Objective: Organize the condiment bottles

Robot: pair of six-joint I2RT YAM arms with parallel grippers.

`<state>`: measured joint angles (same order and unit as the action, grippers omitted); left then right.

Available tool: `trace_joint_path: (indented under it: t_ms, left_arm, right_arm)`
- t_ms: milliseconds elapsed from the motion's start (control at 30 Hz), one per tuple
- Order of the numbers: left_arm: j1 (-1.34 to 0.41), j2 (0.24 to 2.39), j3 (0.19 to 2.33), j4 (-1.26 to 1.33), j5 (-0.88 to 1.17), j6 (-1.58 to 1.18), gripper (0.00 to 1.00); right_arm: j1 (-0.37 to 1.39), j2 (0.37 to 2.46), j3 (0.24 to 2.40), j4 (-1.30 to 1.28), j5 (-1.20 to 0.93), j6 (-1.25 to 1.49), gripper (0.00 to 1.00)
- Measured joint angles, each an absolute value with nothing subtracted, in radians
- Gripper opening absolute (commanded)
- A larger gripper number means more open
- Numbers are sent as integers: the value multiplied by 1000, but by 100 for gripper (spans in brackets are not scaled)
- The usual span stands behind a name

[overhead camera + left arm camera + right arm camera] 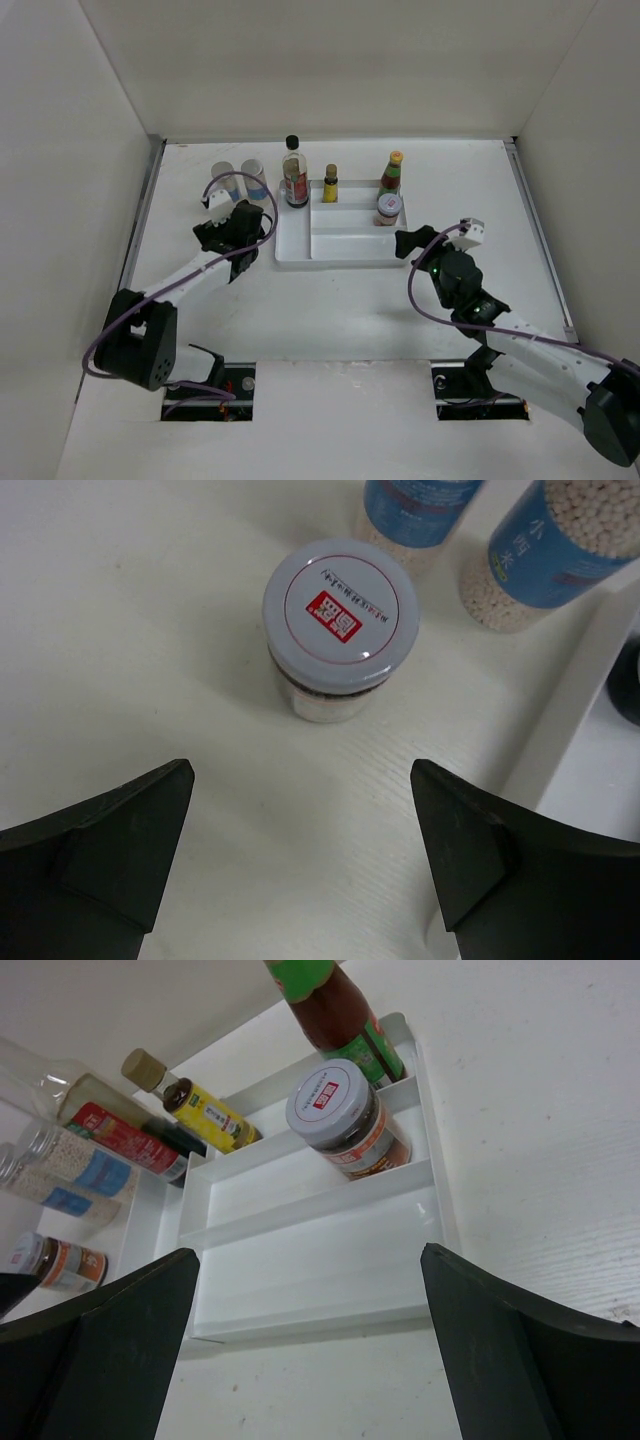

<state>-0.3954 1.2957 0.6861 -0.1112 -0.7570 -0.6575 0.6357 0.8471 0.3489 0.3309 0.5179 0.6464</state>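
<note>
The white divided tray [330, 248] holds a tall clear black-capped bottle [294, 172], a small yellow bottle [330, 184], a red sauce bottle [391, 173] with a green neck, and a pale-lidded jar [388, 208]. Two blue-labelled shakers [254, 178] stand left of the tray. A short white-lidded jar [340, 620] stands upright on the table just ahead of my open, empty left gripper [300, 770]. My right gripper [310, 1250] is open and empty, just off the tray's near edge [310, 1315], facing the jar [340, 1120] and the red sauce bottle [340, 1010].
The tray's left wall [570, 730] runs close to the right of my left gripper [233, 228]. The front step of the tray [320, 1250] holds nothing. White walls enclose the table on three sides. My right gripper [415, 246] sits at the tray's near right corner.
</note>
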Motion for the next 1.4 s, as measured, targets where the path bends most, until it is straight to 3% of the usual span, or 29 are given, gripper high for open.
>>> trace_joint_path:
  t_ms: [300,567,667,800,967,1167,1400]
  left_arm:
    - [-320,1523,844,-12,-722,-583,91]
    - [-300,1602,874,23,-736,-554,85]
    - [-292,1610,874,42,-743,-546,75]
    - [-278,1626,874,81,-755,-533,52]
    - [-276,1621,849,128,-760,-519,35]
    - [-324,1469,764,70,-754,-480,31]
    - [-552,1272,862,8,-759,-436,31]
  right_arm:
    - [636,885,348,370,469,652,100]
    - [636,885,347,376,437,655,100]
    - [636,886,346,376,432,656,100]
    - [636,894,345,376,428,656,100]
    - [622,894,345,376,423,656,100]
    - [615,884,343,377,421,657,100]
    - [614,884,343,376,421,663,100]
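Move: The silver-lidded jar stands about 7 cm ahead of the left gripper and 2 cm to its left, its middle some 3 cm lower. Two shaker bottles stand beyond the jar: one about 11 cm farther out and level sideways with it, the other 10 cm farther out and 7 cm to its right. The tray's left compartment is centred roughly 15 cm to the jar's right and 4 cm farther out. From the right gripper the jar lies some 44 cm left, 11 cm ahead and 10 cm below. Bring the open left gripper forward about 7 cm, easing slightly left and down, until the fingers straddle the jar, then close them on its sides. Draw back a little, then lift it some 11 cm while swinging right towards the tray's left compartment, turning the hand clockwise about 15 degrees and tipping the fingers up a little. ##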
